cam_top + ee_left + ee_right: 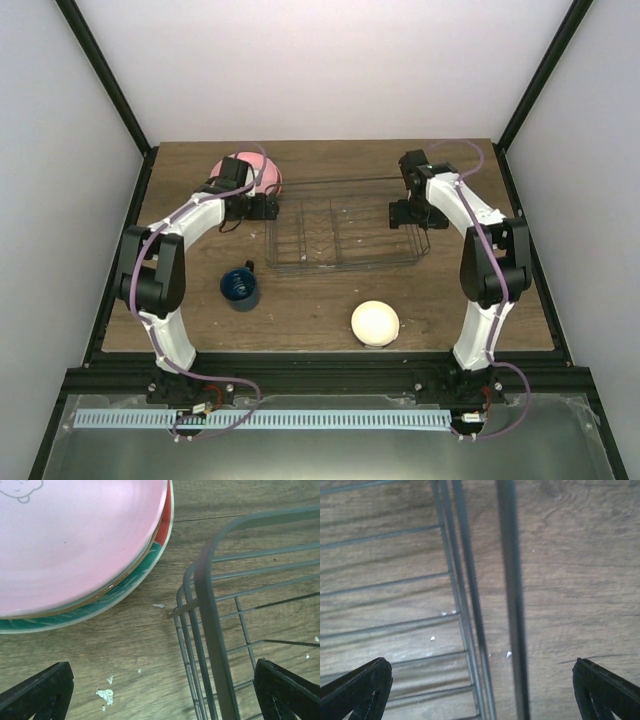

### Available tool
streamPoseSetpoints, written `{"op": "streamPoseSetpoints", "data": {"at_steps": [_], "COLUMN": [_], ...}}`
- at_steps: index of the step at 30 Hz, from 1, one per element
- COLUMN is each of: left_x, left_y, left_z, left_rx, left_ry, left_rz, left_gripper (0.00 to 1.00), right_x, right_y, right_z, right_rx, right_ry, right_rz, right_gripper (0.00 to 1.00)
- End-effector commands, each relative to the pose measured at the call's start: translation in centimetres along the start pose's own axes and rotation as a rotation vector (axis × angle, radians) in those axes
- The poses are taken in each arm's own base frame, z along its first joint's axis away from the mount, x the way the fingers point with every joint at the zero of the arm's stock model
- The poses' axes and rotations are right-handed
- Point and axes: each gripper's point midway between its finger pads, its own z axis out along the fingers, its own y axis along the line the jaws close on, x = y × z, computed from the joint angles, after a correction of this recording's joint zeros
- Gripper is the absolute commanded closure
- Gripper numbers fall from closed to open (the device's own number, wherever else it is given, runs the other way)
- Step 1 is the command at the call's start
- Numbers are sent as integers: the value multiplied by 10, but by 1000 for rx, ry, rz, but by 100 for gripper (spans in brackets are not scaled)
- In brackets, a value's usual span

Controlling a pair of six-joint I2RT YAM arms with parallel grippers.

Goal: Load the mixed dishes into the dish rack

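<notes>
The dish rack point(340, 268), a dark wire basket, stands at mid-table with nothing in it. Left of it is a stack of plates with the pink plate point(247, 172) point(75, 540) on top and the teal-and-red plate point(145, 570) at the bottom. A thin plate edge shows between them. The dark blue mug point(240, 287) and the cream bowl point(375, 323) stand apart near the front. My left gripper point(262, 207) point(162, 695) is open, its jaws astride the rack's left end rim point(207, 595). Over the rack's right end rim point(512, 605), my right gripper point(410, 213) point(482, 690) is open and astride it.
The wooden table point(310, 305) is bounded by black frame posts and white walls at the back and sides. Small white flecks point(106, 695) lie on the wood beside the rack.
</notes>
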Motion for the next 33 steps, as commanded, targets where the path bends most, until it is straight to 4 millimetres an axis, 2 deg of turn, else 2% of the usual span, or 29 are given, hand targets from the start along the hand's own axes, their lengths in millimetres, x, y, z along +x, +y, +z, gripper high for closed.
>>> {"op": "streamPoseSetpoints", "data": {"at_steps": [1,6,12,25,29,33], "left_x": [-17,-24,-29,-42,-47,-54], "left_y": [1,5,5,5,4,3], "left_z": [1,10,18,25,20,8], "left_rx": [-20,-41,-45,-51,-54,-56], "left_ry": [-36,-32,-32,-46,-64,-93], "left_rz": [6,14,15,10,8,4], "left_gripper": [0,0,0,0,0,0], "right_x": [5,32,60,95,94,93], "right_y": [9,26,38,57,52,32], "right_z": [-24,-37,-38,-40,-44,-45], "right_rx": [-102,-229,-268,-270,-248,-134], "right_ry": [-26,37,101,155,143,134], "right_rz": [36,74,66,35,33,11], "right_gripper": [0,0,0,0,0,0]}}
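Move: The dish rack's right end rail lies between my right hand's open fingers, its middle about 2 cm back, 2 cm right and 3 cm below; the rack's front right corner is some 13 cm straight back and 4 cm lower. From my left hand, the rack's left end rail is about 6 cm back, 3 cm right and 3 cm down, while the plate stack sits some 9 cm ahead, 4 cm left and 7 cm down. With my right hand still open around the rack's right end rail, I go back about 10 cm along it towards the front corner while easing left, swinging the fingertips left and back some 15 degrees; my right finger comes up against the rail and pushes it left. My open left hand goes forward about 5 cm, towards the plates and the rack's back left corner. ##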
